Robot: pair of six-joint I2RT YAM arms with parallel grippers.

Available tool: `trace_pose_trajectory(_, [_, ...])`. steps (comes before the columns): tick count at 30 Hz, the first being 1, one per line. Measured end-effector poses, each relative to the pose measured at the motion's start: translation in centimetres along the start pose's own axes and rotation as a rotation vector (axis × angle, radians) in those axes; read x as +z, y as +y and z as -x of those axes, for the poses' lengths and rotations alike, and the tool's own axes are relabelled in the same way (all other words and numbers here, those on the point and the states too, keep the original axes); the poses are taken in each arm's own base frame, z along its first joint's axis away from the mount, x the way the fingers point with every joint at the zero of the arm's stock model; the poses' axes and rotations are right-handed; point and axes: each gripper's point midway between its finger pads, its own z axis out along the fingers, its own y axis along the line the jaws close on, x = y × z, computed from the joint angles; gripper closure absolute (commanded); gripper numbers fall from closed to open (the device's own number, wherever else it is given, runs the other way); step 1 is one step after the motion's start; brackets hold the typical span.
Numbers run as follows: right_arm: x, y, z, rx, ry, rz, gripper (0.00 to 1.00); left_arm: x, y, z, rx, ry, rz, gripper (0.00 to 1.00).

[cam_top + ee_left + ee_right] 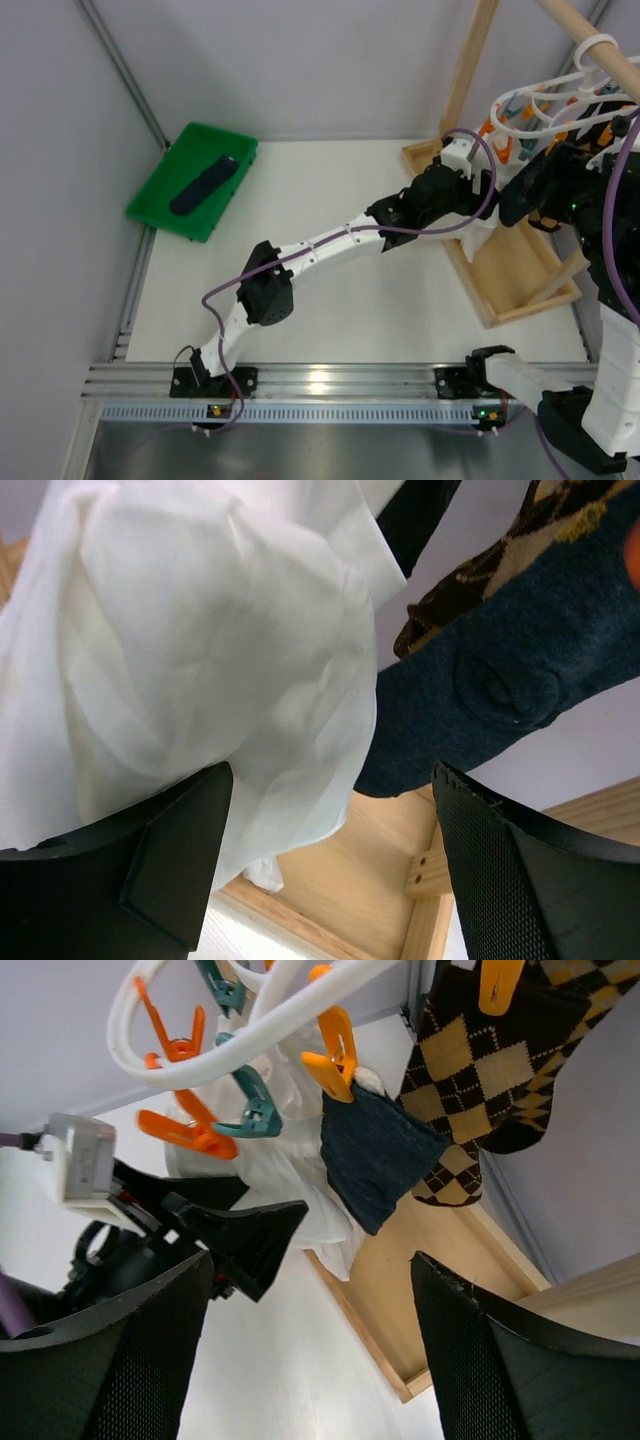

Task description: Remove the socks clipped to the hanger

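Observation:
The white hanger (250,1030) with orange and teal clips hangs at the top right (545,108). An orange clip (330,1055) holds a plain navy sock (375,1150). Beside it another orange clip holds an argyle sock (490,1060). My left gripper (330,777) is open just below the navy sock (500,670) and a white cloth (200,650), holding nothing. My right gripper (312,1260) is open too, below the clips with nothing between its fingers. One of the left gripper's fingers (240,1240) shows in the right wrist view. Another dark sock (203,185) lies in the green tray (160,200).
The wooden rack's base frame (510,275) lies on the table under the hanger, and its upright beam (470,70) rises at the back. Both arms crowd together at the hanger. A grey wall closes the left side.

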Motion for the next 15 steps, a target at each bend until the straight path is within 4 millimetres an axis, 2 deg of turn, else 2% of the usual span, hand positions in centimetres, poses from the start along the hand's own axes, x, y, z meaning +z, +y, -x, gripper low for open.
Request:
trace_pose_trajectory(5, [1.6,-1.1,-2.1,-0.015,0.057,-0.082,0.24,0.3,1.3,1.9,0.01,-0.036,0.017,0.16])
trace_pose_trajectory(12, [4.8,-2.3,-4.2,-0.061,0.124,-0.202,0.23,0.7,5.7,4.1,0.006,-0.065,0.07,0.16])
trace_pose_trajectory(15, [5.6,-2.7,-5.0,-0.073,0.136,-0.235,0.23,0.7,6.8,4.6,0.005,-0.068,0.079,0.16])
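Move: Some 12 cm ahead of the right hand, about 5 cm to its right and 9 cm lower, hangs the navy sock. Its yellow clip is roughly 5 cm above it, and the argyle sock some 5 cm farther out and 6 cm to the right of it. From the left hand the navy sock is about 8 cm to the right, 1 cm ahead and 4 cm higher; the white cloth is about 6 cm ahead and 3 cm right, near hand height. Sinking about 7 cm, then some 3 cm forward and nearly as far right, the open right hand closes in on the navy sock, its fingers tipping down and swinging clockwise, each by some 10 degrees. The open left hand sweeps about 7 cm forward and 4 cm left across the white cloth, away from the navy sock, turning slightly counter-clockwise. ##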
